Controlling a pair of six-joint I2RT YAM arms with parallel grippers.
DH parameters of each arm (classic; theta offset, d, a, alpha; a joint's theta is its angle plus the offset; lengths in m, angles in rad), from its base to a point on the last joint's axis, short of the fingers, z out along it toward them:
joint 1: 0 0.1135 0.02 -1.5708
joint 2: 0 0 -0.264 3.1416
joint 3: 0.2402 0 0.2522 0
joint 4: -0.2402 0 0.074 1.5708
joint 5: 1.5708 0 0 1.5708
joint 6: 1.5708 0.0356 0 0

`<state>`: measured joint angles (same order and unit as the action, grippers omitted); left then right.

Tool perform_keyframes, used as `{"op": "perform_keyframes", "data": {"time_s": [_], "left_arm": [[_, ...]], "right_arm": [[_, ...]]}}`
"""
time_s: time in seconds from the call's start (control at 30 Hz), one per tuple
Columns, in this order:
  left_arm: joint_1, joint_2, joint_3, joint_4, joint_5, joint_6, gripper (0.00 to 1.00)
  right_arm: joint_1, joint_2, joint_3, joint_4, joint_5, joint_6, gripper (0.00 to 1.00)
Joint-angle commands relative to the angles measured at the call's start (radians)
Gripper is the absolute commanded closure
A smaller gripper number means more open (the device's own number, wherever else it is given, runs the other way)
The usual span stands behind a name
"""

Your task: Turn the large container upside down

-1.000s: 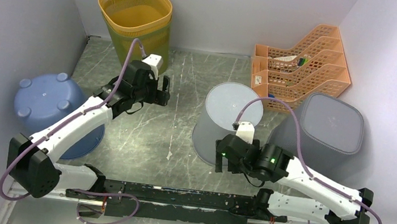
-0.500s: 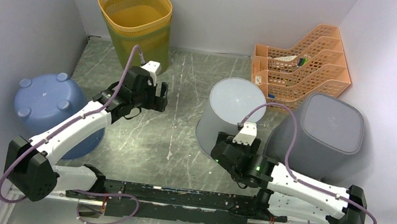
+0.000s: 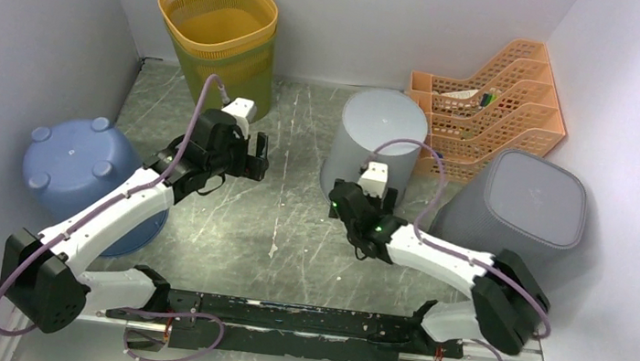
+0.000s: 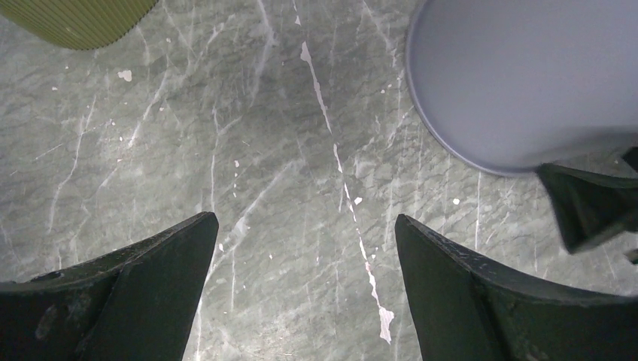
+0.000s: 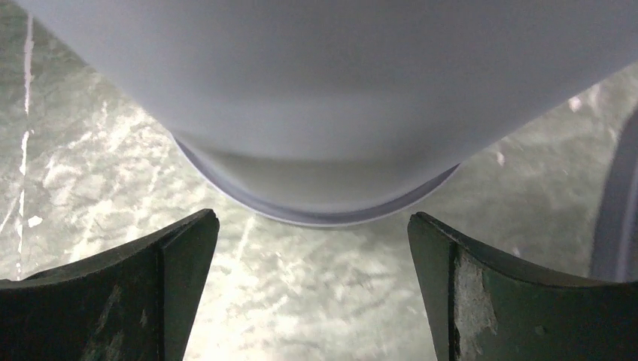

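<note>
The large container, a light grey round bin (image 3: 375, 137), stands base up on the marbled table, right of centre. Its wall fills the top of the right wrist view (image 5: 331, 90), with the rim down on the table. My right gripper (image 3: 350, 193) is low at the bin's near side and open. Nothing is between its fingers (image 5: 312, 218), which stop just short of the rim. My left gripper (image 3: 257, 150) hangs open over bare table left of the bin. The bin shows at the upper right of the left wrist view (image 4: 519, 75), beyond the empty left gripper (image 4: 305, 222).
A yellow mesh basket (image 3: 217, 25) stands upright at the back left. A blue tub (image 3: 79, 165) lies base up at the left wall. A dark grey square bin (image 3: 530, 202), base up, and an orange file rack (image 3: 483, 99) crowd the right side.
The light grey bin was already standing base up and slid farther back. My right arm swung forward and left after it. The left gripper barely moved.
</note>
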<state>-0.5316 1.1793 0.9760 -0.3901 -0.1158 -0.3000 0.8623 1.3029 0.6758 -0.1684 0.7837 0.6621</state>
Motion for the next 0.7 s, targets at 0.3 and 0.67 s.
{"op": "perform_keyframes", "data": {"time_s": [0.3,0.67], "left_arm": [[0.001,-0.044,-0.030,0.027,-0.010,0.002,0.00],[0.001,-0.015,-0.047,0.058,0.001,0.005,0.00]], "right_arm": [[-0.186,0.388,0.298,0.291,-0.194,-0.268,0.00],[-0.330,0.659,0.619,0.340,-0.314,-0.431,0.00]]}}
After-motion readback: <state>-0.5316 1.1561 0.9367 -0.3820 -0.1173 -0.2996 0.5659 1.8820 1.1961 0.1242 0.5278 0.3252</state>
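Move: The large light-grey container already stands upside down in front of my open right fingers, its middle about 11 cm ahead of them, neither left nor right, and 3 cm higher. Of that hand, the orange rack sits some 22 cm ahead and 21 cm right, the dark grey bin about 27 cm right and 3 cm back, and the yellow-green bin stack roughly 27 cm ahead and 32 cm left. From my left hand, the container is about 8 cm ahead, 22 cm right and 7 cm lower. With my right hand low, its fingers wide open and still angled forward and down, I keep pushing the near side of the upturned container away from me towards the back wall. I go about 18 cm forward, veering some 4 cm left early on and then running straight at nearly the same height, into the gap between the bin stack and the orange rack. ##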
